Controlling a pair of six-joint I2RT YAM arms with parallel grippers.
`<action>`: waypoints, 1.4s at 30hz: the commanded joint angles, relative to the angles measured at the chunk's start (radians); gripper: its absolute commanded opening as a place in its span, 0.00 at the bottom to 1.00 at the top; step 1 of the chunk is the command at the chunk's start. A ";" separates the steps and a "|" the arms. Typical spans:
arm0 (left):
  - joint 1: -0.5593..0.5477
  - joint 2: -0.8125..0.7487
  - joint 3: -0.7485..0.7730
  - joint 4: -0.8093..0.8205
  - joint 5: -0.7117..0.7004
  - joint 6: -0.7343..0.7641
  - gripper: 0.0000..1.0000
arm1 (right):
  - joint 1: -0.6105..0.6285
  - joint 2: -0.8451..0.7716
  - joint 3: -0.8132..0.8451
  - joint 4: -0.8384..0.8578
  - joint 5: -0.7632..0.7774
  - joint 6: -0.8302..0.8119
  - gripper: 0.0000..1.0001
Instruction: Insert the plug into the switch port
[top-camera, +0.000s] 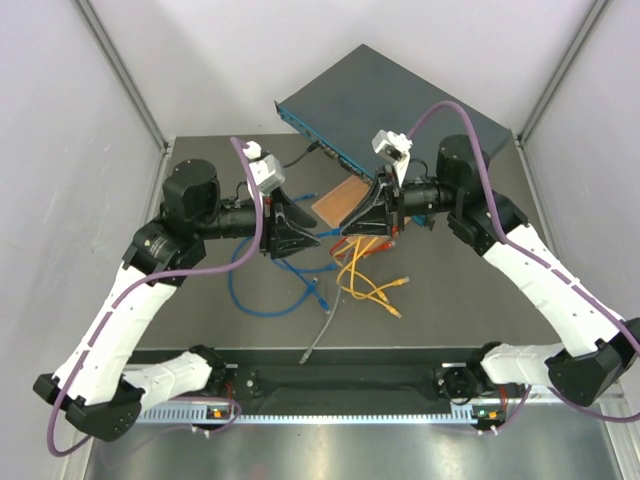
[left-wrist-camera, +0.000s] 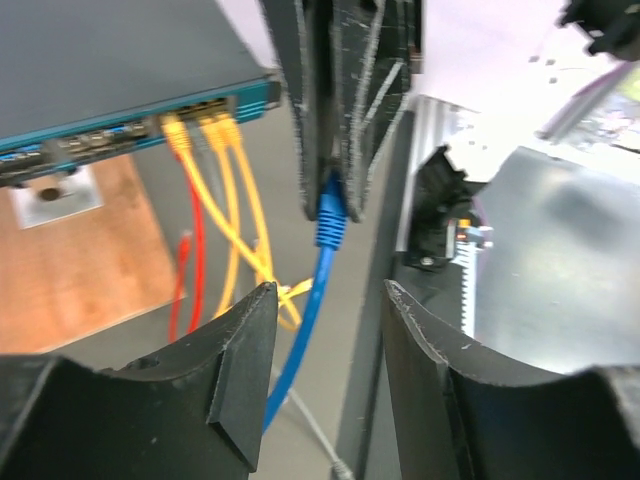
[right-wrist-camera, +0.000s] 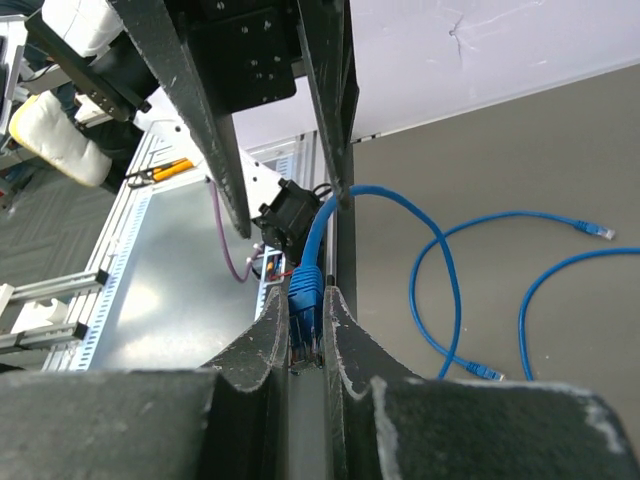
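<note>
The dark teal-grey switch lies at the back of the table, and its port row holds several yellow plugs. My right gripper is shut on the blue plug, which it holds in front of the switch and clear of the ports. The blue cable runs down from the plug. My left gripper faces the right one with its jaws open. That cable passes the gap between them. In the top view the two grippers, left and right, nearly meet tip to tip.
A brown wooden board lies in front of the switch. Loose yellow, red, blue and grey cables sprawl on the grey table between the arms. A metal rail runs along the near edge.
</note>
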 joint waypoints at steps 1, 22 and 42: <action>0.006 0.002 -0.016 0.091 0.110 -0.056 0.51 | 0.013 -0.029 0.012 0.032 -0.003 -0.020 0.00; 0.008 0.035 -0.064 0.133 0.141 -0.108 0.27 | 0.024 -0.043 0.017 0.030 0.005 -0.028 0.00; -0.003 0.017 -0.111 0.119 -0.126 -0.053 0.00 | -0.087 -0.081 0.014 0.025 0.155 0.081 0.88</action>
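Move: The blue plug is still held in the right hand's fingertips, its body about 1 cm to that hand's left, with the cable trailing towards the left hand. From the half-open left fingers the plug lies about 5 cm to the right, 1 cm below and level fore and aft. The yellow plugs in the switch's near end are some 24 cm ahead, 20 cm right and 25 cm below the left hand; the loose yellow plugs are about 8 cm ahead, 20 cm right and 30 cm below it. While the right hand holds the blue plug all but still, the left eases about 1.5 cm right and as much down, rolling some 10 degrees about its own fingers, and shuts on the blue cable just behind the plug's boot. The right fingers then open wide and let go, that hand backing off about 2 cm forward and 1.5 cm to its right with a slight clockwise turn, as the left, keeping its pinch, carries the cable roughly 2 cm forward and a bit farther down out from between them. ##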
